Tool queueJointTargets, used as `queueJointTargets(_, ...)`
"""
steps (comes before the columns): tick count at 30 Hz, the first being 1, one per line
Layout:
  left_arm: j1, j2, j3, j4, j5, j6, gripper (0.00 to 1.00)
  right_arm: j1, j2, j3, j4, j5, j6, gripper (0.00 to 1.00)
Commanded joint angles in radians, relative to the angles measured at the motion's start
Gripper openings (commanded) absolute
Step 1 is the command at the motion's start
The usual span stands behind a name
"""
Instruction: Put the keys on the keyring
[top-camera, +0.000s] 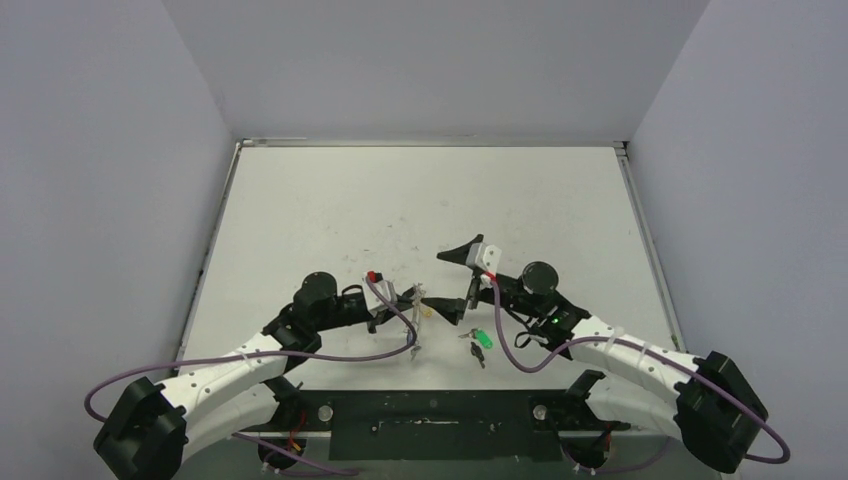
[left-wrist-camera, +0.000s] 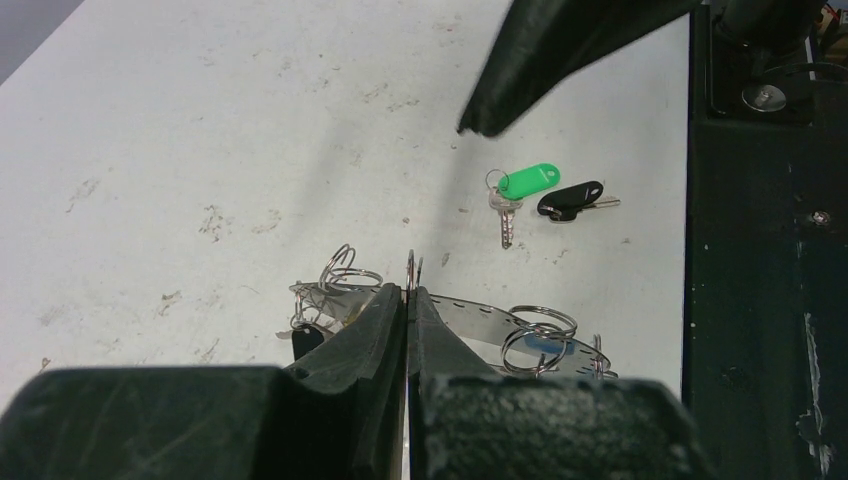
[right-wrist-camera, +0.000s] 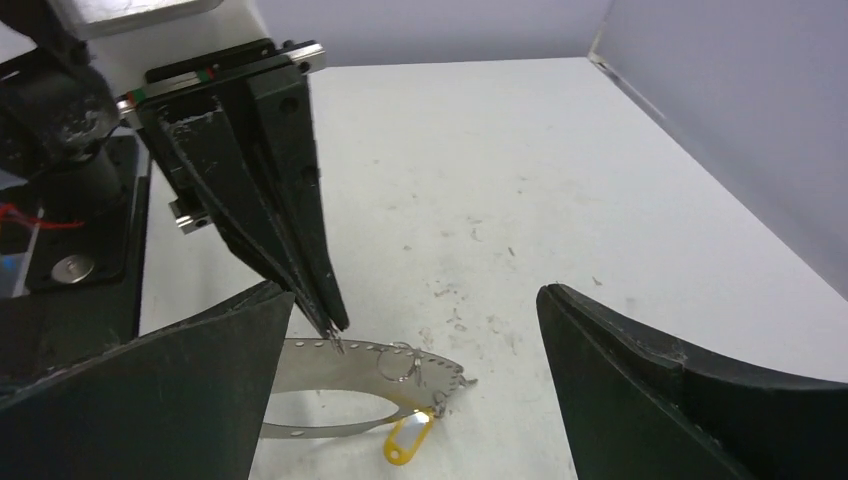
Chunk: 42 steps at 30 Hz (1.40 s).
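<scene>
The keyring (right-wrist-camera: 330, 362) is a flat silvery perforated band bent into a loop and held on edge above the table. Small split rings hang from it, along with a yellow-tagged key (right-wrist-camera: 408, 440), a blue tag (left-wrist-camera: 545, 345) and a black tag (left-wrist-camera: 308, 340). My left gripper (left-wrist-camera: 410, 290) is shut, pinching a small split ring (left-wrist-camera: 412, 266) at the band's upper edge. My right gripper (right-wrist-camera: 415, 293) hovers just right of the loop, wide open and holding nothing. A green-tagged key (left-wrist-camera: 525, 182) and a black-headed key (left-wrist-camera: 572, 198) lie loose on the table (top-camera: 420, 200) near the front edge.
The dark mounting plate (top-camera: 450, 420) with its bolts runs along the near edge, just past the loose keys. Purple cables (top-camera: 330, 355) loop beside both arms. Grey walls enclose the table on three sides.
</scene>
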Motion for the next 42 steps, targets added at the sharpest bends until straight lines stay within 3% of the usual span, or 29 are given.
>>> queueJointTargets(1,-0.004,0.007,0.051,0.006,-0.001,0.018,0.0,-0.017,-0.105,-0.02,-0.138,0.301,0.11,1.0)
queueJointTargets(6,-0.004,0.013,0.054,0.006,0.004,0.02,0.0,-0.07,-0.175,0.044,-0.474,0.59,0.363,1.0)
queueJointTargets(13,-0.004,0.014,0.049,0.002,0.0,0.02,0.0,-0.126,-0.145,0.136,-0.966,0.697,0.546,1.0)
queueJointTargets(18,-0.004,0.014,0.048,0.002,0.0,0.019,0.0,-0.13,-0.11,0.137,-1.128,0.676,0.654,0.93)
queueJointTargets(26,-0.003,0.012,0.043,0.002,0.004,0.016,0.0,-0.137,-0.099,0.103,-1.187,0.613,0.718,0.62)
queueJointTargets(33,-0.004,0.011,0.04,0.002,0.002,0.016,0.0,-0.17,0.052,0.112,-1.071,0.502,0.734,0.52)
queueJointTargets(39,-0.005,0.011,0.04,-0.001,-0.001,0.019,0.0,-0.218,0.218,0.131,-0.975,0.339,0.733,0.31)
queueJointTargets(42,-0.004,0.009,0.041,-0.004,-0.003,0.023,0.0,-0.226,0.245,0.119,-0.939,0.289,0.743,0.29)
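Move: The green-tagged key lies on the table about 11 cm to the right of the open right hand, 3 cm back and some 21 cm below it. The black-tagged key lies 3–4 cm nearer the base than that one. The metal keyring hangs from the left gripper, its middle about 5 cm back, 2 cm left and 9 cm below the right hand. From the left hand, the green-tagged key is about 14 cm right, 3 cm back and 15 cm below. Swing the right gripper away from the hanging keyring in an arc, first forward some 6 cm and to the right, then back and down to the green-tagged key, ending about 19 cm lower and 13 cm farther right. On the way tip the fingers from pointing left to steeply down, and narrow them from wide open to about a third. Keep the left gripper still, pinching the keyring. ##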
